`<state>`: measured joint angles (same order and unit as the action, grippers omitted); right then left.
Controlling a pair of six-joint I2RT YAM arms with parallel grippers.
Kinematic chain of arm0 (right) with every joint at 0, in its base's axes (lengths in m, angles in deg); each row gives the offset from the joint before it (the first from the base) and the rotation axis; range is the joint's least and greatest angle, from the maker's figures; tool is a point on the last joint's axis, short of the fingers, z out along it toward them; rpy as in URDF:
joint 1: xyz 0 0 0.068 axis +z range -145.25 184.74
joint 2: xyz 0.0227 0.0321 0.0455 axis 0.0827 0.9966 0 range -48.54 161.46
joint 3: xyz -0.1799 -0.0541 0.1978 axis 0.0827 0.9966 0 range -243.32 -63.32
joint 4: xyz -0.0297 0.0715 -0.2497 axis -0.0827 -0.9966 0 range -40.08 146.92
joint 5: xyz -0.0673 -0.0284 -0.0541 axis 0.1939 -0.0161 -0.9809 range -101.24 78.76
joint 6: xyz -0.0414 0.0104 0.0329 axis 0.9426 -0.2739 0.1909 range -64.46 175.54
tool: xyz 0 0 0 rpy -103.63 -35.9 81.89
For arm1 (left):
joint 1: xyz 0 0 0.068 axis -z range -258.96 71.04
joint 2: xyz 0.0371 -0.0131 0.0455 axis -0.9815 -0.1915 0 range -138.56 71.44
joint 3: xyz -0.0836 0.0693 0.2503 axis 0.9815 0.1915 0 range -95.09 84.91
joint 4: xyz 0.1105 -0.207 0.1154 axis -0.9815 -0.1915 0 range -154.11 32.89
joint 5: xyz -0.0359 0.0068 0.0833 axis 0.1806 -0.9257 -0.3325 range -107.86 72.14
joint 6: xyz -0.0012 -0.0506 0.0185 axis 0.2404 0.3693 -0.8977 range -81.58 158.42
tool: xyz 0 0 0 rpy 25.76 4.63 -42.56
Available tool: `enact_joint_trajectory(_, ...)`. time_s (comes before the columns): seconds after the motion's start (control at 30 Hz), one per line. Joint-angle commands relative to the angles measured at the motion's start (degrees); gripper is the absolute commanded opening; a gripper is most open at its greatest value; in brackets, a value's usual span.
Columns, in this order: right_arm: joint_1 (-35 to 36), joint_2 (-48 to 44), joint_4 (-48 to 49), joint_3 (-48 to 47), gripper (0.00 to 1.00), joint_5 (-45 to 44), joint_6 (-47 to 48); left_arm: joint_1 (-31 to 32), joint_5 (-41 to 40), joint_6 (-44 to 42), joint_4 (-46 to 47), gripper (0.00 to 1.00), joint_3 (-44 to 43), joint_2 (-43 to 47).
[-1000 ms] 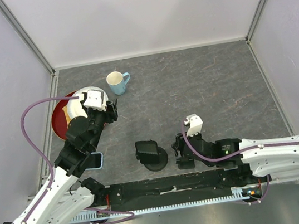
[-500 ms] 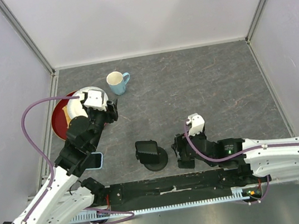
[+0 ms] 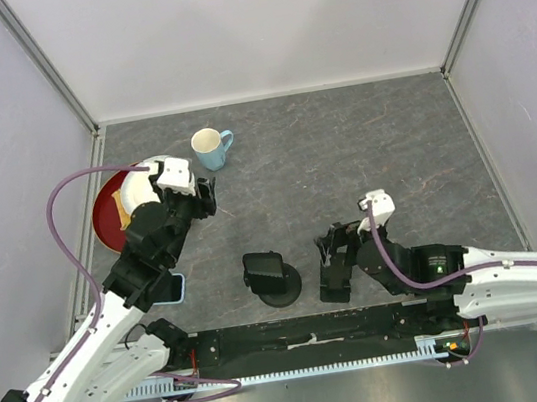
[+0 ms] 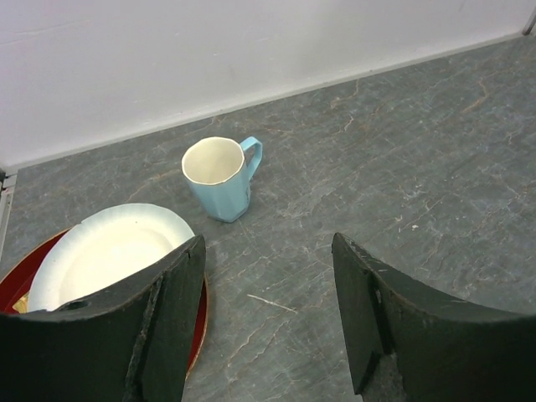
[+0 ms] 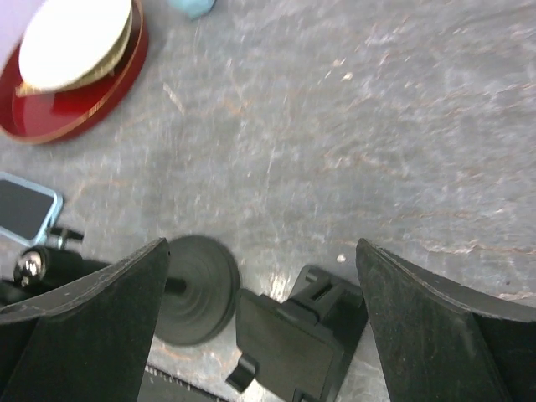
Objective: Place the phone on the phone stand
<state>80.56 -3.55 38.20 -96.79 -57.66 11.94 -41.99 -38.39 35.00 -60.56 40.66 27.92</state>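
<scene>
The phone (image 3: 172,288), dark-screened in a light blue case, lies flat at the near left, partly under my left arm; the right wrist view shows it at the left edge (image 5: 23,209). The black phone stand (image 3: 272,279), a round base with a tilted cradle, stands near the front middle; its base shows in the right wrist view (image 5: 201,289). My right gripper (image 3: 334,252) is open and empty (image 5: 261,251), above a flat black rectangular holder piece (image 5: 293,347) just right of the stand. My left gripper (image 3: 202,196) is open and empty (image 4: 268,318), far from the phone, beside the plate.
A light blue mug (image 3: 208,149) stands at the back left and shows in the left wrist view (image 4: 219,177). A white plate (image 3: 141,190) rests on a red tray (image 3: 108,220). The black holder piece (image 3: 336,288) lies by the front rail. Walls enclose the table.
My right wrist has moved right and back, drawing the open gripper off the black holder piece. My left arm has shifted only slightly. Phone and stand have not moved.
</scene>
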Motion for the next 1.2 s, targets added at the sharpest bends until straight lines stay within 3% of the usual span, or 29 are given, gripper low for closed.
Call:
enact_joint_trajectory(0.0, -0.57, -2.54, -0.97, -1.95, 0.98, -16.3, -3.59, -0.06, -1.35, 2.72, 0.46, 0.69, -2.59, -0.94)
enact_joint_trajectory(0.1, -7.84, 0.0, -0.53, -4.31, 0.98, -17.06, -3.17, -0.14, -1.96, 2.63, 0.37, 0.69, -2.42, -1.47)
enact_joint_trajectory(0.27, -32.34, 13.61, 9.54, -12.31, 0.98, 4.2, 4.3, -0.06, -2.67, 2.63, 0.28, 0.7, -2.42, -3.4)
enact_joint_trajectory(0.47, -45.46, 31.89, 20.91, -22.94, 0.98, 14.32, 4.14, -0.14, -7.05, 4.64, -0.51, 0.77, -3.3, -7.35)
enact_joint_trajectory(0.6, -49.53, 39.99, 27.93, -24.54, 0.98, 20.65, 3.95, -0.23, -10.22, 7.19, -3.05, 0.9, -4.7, -10.87)
enact_joint_trajectory(0.7, -49.71, 41.05, 39.6, -17.18, 0.98, 21.63, 7.81, -1.98, -7.96, 14.38, -14.25, 0.93, -9.88, -14.03)
enact_joint_trajectory(0.8, -50.58, 39.21, 49.38, -9.17, 0.98, 21.45, 10.97, -9.09, -3.56, 25.28, -23.24, 0.94, -13.31, -14.92)
enact_joint_trajectory(0.93, -51.11, 36.49, 53.33, -5.21, 0.98, 19.87, 15.02, -16.03, 0.65, 37.83, -38.78, 0.98, -15.07, -13.43)
enact_joint_trajectory(1.1, -52.69, 32.1, 58.35, 0.33, 0.98, 20.57, 15.47, -25.27, 12.51, 49.9, -50.85, 1.0, -12.89, -11.05)
enact_joint_trajectory(1.17, -53.74, 31.3, 60.55, 1.65, 0.98, 22.59, 15.12, -29.14, 13.24, 57.1, -55.94, 1.0, -11.57, -10.09)
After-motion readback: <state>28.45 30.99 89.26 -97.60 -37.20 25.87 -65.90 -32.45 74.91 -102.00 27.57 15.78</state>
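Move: The blue-edged phone lies about 18 cm to the left of my left hand, 9 cm back and some 29 cm below; from my right hand it is about 42 cm left and 3 cm ahead. The red tray is 13 cm ahead and 20 cm left of my left hand. The black phone stand sits nearly under my right hand, 1 cm back, 2 cm right and about 14 cm below, with the round-based holder 12 cm left and 1 cm back of that hand. I sink my left hand while easing slightly forward, then swing it left and draw it back, coming down some 10 cm in all towards the phone; its fingers spread wide, tip down about 40 degrees and turn counter-clockwise. My right hand, already open, sweeps about 24 cm forward and 11 cm right away from the phone stand, turning clockwise, dipping late and rising again. ##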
